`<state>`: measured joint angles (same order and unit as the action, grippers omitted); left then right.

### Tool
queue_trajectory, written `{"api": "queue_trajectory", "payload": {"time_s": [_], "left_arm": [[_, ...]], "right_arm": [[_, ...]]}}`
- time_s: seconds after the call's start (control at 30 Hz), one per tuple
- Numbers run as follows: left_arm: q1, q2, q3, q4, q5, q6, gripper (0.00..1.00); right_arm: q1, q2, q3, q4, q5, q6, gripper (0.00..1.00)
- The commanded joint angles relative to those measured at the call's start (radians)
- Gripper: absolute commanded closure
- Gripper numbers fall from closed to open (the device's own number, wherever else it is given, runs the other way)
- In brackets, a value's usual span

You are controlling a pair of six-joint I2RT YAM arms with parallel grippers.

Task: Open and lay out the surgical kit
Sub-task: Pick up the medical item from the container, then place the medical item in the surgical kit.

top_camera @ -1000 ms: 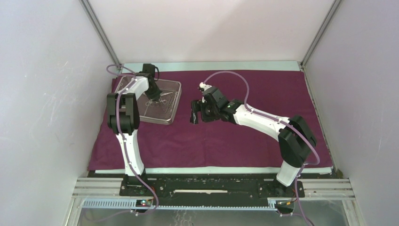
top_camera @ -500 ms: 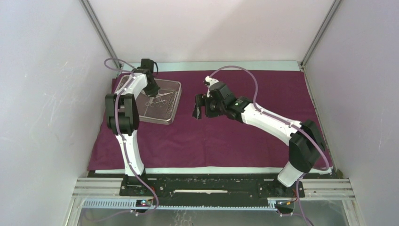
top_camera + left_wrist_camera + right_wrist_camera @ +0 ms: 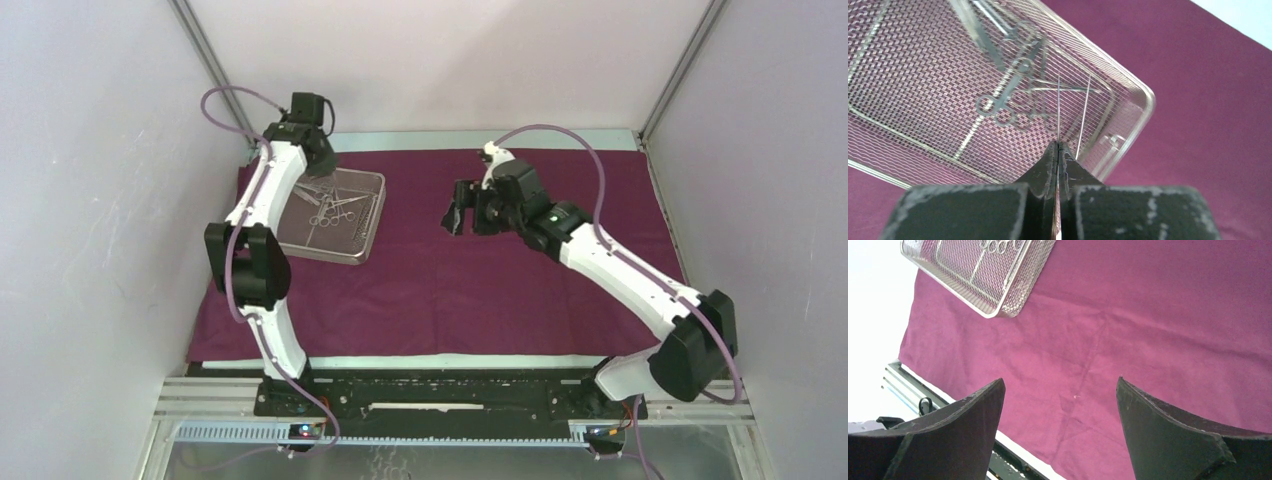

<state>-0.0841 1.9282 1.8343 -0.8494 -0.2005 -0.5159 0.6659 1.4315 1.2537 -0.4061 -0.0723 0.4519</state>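
Observation:
The maroon cloth wrap [image 3: 500, 290] lies spread flat over the table. On its far left stands the silver wire-mesh tray [image 3: 345, 258] [image 3: 1143, 95], with ring-handled scissors and forceps [image 3: 1008, 95] [image 3: 330, 203] lying inside. My left gripper [image 3: 320, 165] [image 3: 1058, 145] hangs above the tray's far part, shut on thin steel tweezers [image 3: 1058, 105] whose two prongs stick out past the fingertips. My right gripper [image 3: 455, 218] [image 3: 1060, 382] hovers open over the cloth's middle, nothing between its fingers. The tray's near corner [image 3: 993, 310] shows in the right wrist view.
White walls close in the left, right and back. A strip of white table edge [image 3: 450, 362] and the metal rail with the arm bases [image 3: 450, 400] run along the front. Bare cloth stretches right of the tray.
My left gripper has risen from the tray and drawn toward the back, tweezers in it. The right arm has swung right and slightly back, still open.

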Motion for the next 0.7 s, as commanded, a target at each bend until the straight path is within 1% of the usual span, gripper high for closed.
{"api": "queue_trajectory", "payload": {"time_s": [0.0, 0.17, 0.27, 0.37, 0.47, 0.57, 0.67], "left_arm": [[-0.114, -0.089, 0.067, -0.055, -0.017, -0.017, 1.0], [-0.255, -0.083, 0.101, -0.079, -0.038, -0.082, 1.0], [-0.342, -0.063, 0.124, -0.086, -0.046, -0.133, 1.0], [-0.425, -0.038, 0.143, -0.084, -0.046, -0.18, 1.0], [-0.47, -0.018, 0.146, -0.059, -0.01, -0.223, 1.0], [-0.512, 0.022, 0.154, -0.037, 0.017, -0.259, 1.0], [-0.559, 0.079, 0.18, -0.036, 0.005, -0.273, 1.0]], "right_arm": [[-0.043, -0.086, -0.02, -0.021, -0.003, 0.01, 0.09], [-0.047, -0.117, -0.019, -0.001, 0.003, 0.031, 0.12], [-0.041, -0.108, -0.019, 0.019, 0.009, 0.045, 0.16], [-0.026, -0.086, -0.019, 0.026, 0.045, 0.05, 0.22], [-0.03, -0.069, -0.025, 0.037, 0.067, 0.057, 0.31], [-0.09, -0.098, -0.085, 0.079, 0.043, 0.079, 0.33], [-0.162, -0.118, -0.124, 0.074, 0.025, 0.084, 0.34]]}}
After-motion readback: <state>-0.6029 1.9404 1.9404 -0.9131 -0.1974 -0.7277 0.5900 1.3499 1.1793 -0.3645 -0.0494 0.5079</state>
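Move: Tweezers already in its grip, the left hand stands over the container, whose middle lies some 7 cm to its left, 2 cm back and 15 cm below; the scissors are almost straight underneath, about 2 cm left and 16 cm down. The open right gripper waits about 29 cm to its right, 15 cm back and 5 cm higher. From the right hand, the tweezers are some 29 cm left, 15 cm ahead and 9 cm lower. Sweeping fast to the right by about 25 cm and back by 7, the left hand carries the tweezers out over the container's right rim towards the right gripper, rising 4 cm before easing slightly down and turning some 20 degrees clockwise, its fingers staying shut. The right hand shifts about 3 cm right, away from it, and partly closes its still empty fingers. ##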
